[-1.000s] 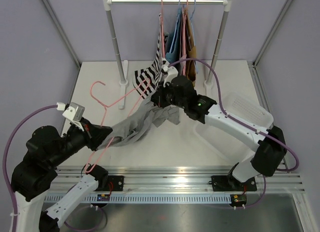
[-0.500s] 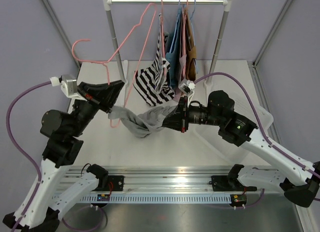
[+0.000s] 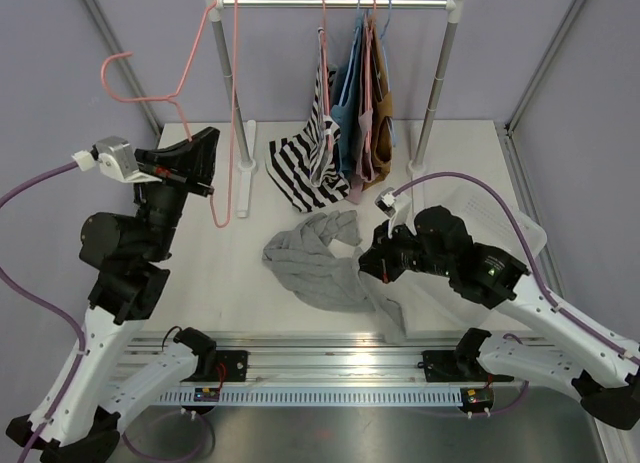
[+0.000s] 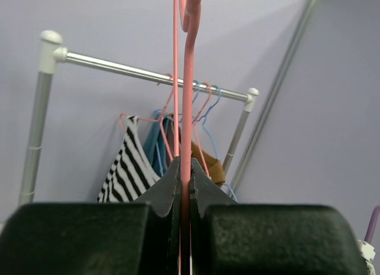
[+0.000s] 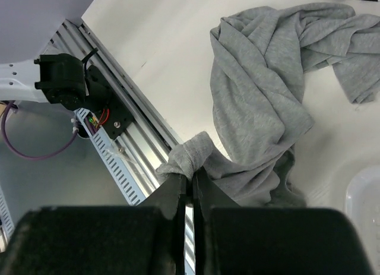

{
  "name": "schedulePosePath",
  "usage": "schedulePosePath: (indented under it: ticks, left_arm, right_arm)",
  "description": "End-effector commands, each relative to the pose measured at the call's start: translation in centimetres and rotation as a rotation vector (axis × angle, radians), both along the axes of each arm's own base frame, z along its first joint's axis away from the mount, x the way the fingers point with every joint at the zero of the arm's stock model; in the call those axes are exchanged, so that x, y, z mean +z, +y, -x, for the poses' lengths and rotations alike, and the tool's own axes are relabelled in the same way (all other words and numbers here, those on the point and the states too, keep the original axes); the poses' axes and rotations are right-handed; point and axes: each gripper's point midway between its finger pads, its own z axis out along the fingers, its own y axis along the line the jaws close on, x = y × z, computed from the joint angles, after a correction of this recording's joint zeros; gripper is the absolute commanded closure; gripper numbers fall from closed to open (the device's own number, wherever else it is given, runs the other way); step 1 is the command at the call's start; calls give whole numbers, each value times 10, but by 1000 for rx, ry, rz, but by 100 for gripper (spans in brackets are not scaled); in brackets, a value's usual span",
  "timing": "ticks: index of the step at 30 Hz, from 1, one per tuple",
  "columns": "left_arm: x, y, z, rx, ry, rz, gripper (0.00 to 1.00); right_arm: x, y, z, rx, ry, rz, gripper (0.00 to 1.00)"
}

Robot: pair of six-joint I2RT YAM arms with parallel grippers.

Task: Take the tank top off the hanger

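The grey tank top (image 3: 318, 260) lies crumpled on the white table, off the hanger; it fills the middle and right of the right wrist view (image 5: 267, 91). My right gripper (image 3: 372, 265) is shut on a fold of its edge (image 5: 191, 156) and holds that edge well above the table. My left gripper (image 3: 205, 153) is raised at the left and shut on the bare pink hanger (image 3: 190, 73), whose wire runs up between the fingers in the left wrist view (image 4: 187, 108). The hanger's hook (image 3: 120, 78) points left.
A white clothes rail (image 3: 335, 2) stands at the back with a striped top (image 3: 308, 163) and several other garments (image 3: 365, 103) on hangers. A clear plastic bin (image 3: 500, 223) sits at the right. The metal base rail (image 3: 360, 368) runs along the near edge.
The tank top has come off the hanger and dropped to the table. My left gripper lifted the bare hanger up and left. My right gripper pulled the garment toward the near edge.
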Motion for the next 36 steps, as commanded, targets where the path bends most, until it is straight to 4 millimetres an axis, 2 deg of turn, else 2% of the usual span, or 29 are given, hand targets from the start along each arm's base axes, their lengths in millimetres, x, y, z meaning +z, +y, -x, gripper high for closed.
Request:
schedulePosePath:
  ticks: [1, 2, 6, 7, 8, 9, 11, 13, 14, 15, 17, 18, 19, 20, 21, 23, 24, 25, 26, 27, 28, 30, 31, 32, 33, 34, 36]
  left_arm:
    - [-28, 23, -6, 113, 225, -13, 100]
    - [-52, 22, -7, 113, 310, -56, 100]
    - [-113, 28, -1, 136, 499, -106, 100]
    - [-123, 35, -1, 169, 534, -111, 100]
    - [-137, 38, 2, 180, 586, -137, 100]
    - [-141, 38, 3, 183, 603, -149, 100]
    - [-147, 35, 0, 179, 652, -185, 100]
    - [-146, 27, -6, 155, 686, -206, 100]
    - [-136, 23, -6, 136, 685, -213, 100]
    - [-139, 13, -19, 124, 718, -242, 100]
    - [-139, 7, -30, 126, 756, -279, 100]
    - [-124, 0, -44, 125, 754, -288, 100]
    - [-128, -4, -51, 121, 791, -323, 100]
    - [-120, -6, -58, 124, 785, -344, 100]
    - [-115, -13, -75, 129, 796, -359, 100]
    - [-113, -18, -87, 111, 828, -387, 100]
    - [-92, -16, -96, 105, 795, -368, 100]
    - [-103, -23, -110, 89, 840, -394, 100]
    - [-102, -24, -120, 101, 843, -415, 100]
    - [-92, -21, -128, 116, 830, -414, 100]
    - [-85, -24, -144, 119, 829, -417, 100]
    - [-69, -20, -157, 124, 804, -404, 100]
    - [-49, -20, -160, 116, 760, -382, 100]
    - [-59, -24, -175, 109, 779, -386, 100]
    - [-58, -19, -184, 120, 773, -375, 100]
    - [-52, -25, -190, 87, 739, -362, 100]
    - [-53, -22, -203, 95, 720, -350, 100]
  right_arm:
    - [11, 6, -10, -26, -32, -25, 100]
    - [1, 13, -12, -21, -12, -3, 100]
    - [-25, 29, -30, -63, 10, 56, 98]
    - [-26, 34, -35, -68, 5, 51, 90]
    - [-33, 39, -39, -72, 15, 66, 76]
    - [-34, 41, -42, -81, 15, 67, 54]
    - [-30, 43, -50, -111, -2, 63, 1]
    - [-24, 43, -57, -141, -23, 46, 0]
    - [-17, 43, -56, -142, -32, 30, 0]
    - [-14, 42, -57, -145, -38, 23, 1]
    - [-8, 41, -56, -149, -49, 3, 1]
    - [-7, 40, -55, -150, -47, -2, 1]
    - [-8, 39, -54, -152, -43, -5, 0]
    - [-7, 38, -53, -157, -40, -12, 0]
    - [-7, 37, -51, -154, -37, -17, 1]
    - [-9, 35, -48, -159, -26, -34, 1]
    - [-7, 35, -46, -153, -23, -44, 0]
    - [-10, 34, -44, -151, -18, -44, 1]
    - [-7, 32, -42, -150, -18, -54, 0]
    - [-7, 31, -41, -149, -21, -56, 1]
    - [-9, 29, -40, -149, -20, -55, 0]
    - [-6, 27, -38, -148, -32, -68, 0]
    - [-9, 26, -39, -150, -40, -61, 1]
    - [-8, 26, -39, -151, -44, -62, 1]
    - [-8, 26, -40, -149, -44, -61, 1]
    - [-8, 27, -39, -147, -44, -60, 1]
    - [-8, 29, -37, -129, -40, -68, 1]
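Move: The left hand, pinching the bare hanger, has the near-left stretch of the rail about 33 cm ahead, 4 cm right and some 8 cm higher; the left post's top is as far ahead, 2 cm left, equally high. The striped top hangs about 31 cm ahead, 19 cm right, 20 cm below. The right hand holds a corner of the grey tank top, whose heap lies roughly 13 cm left, 12 cm ahead, 22 cm down; the white tray is 28 cm right, 20 cm ahead, 24 cm down. Letting go of the grey tank top, the right fingers spread wide as that hand sinks about 6 cm, easing forward and left over the heap, then lifts some 4 cm clear. The left hand keeps its pinch on the hanger, drops about 15 cm while tipping nose-down, then pushes forward 20 cm and climbs again towards the rail's left end, tilted some 50 degrees in all. ##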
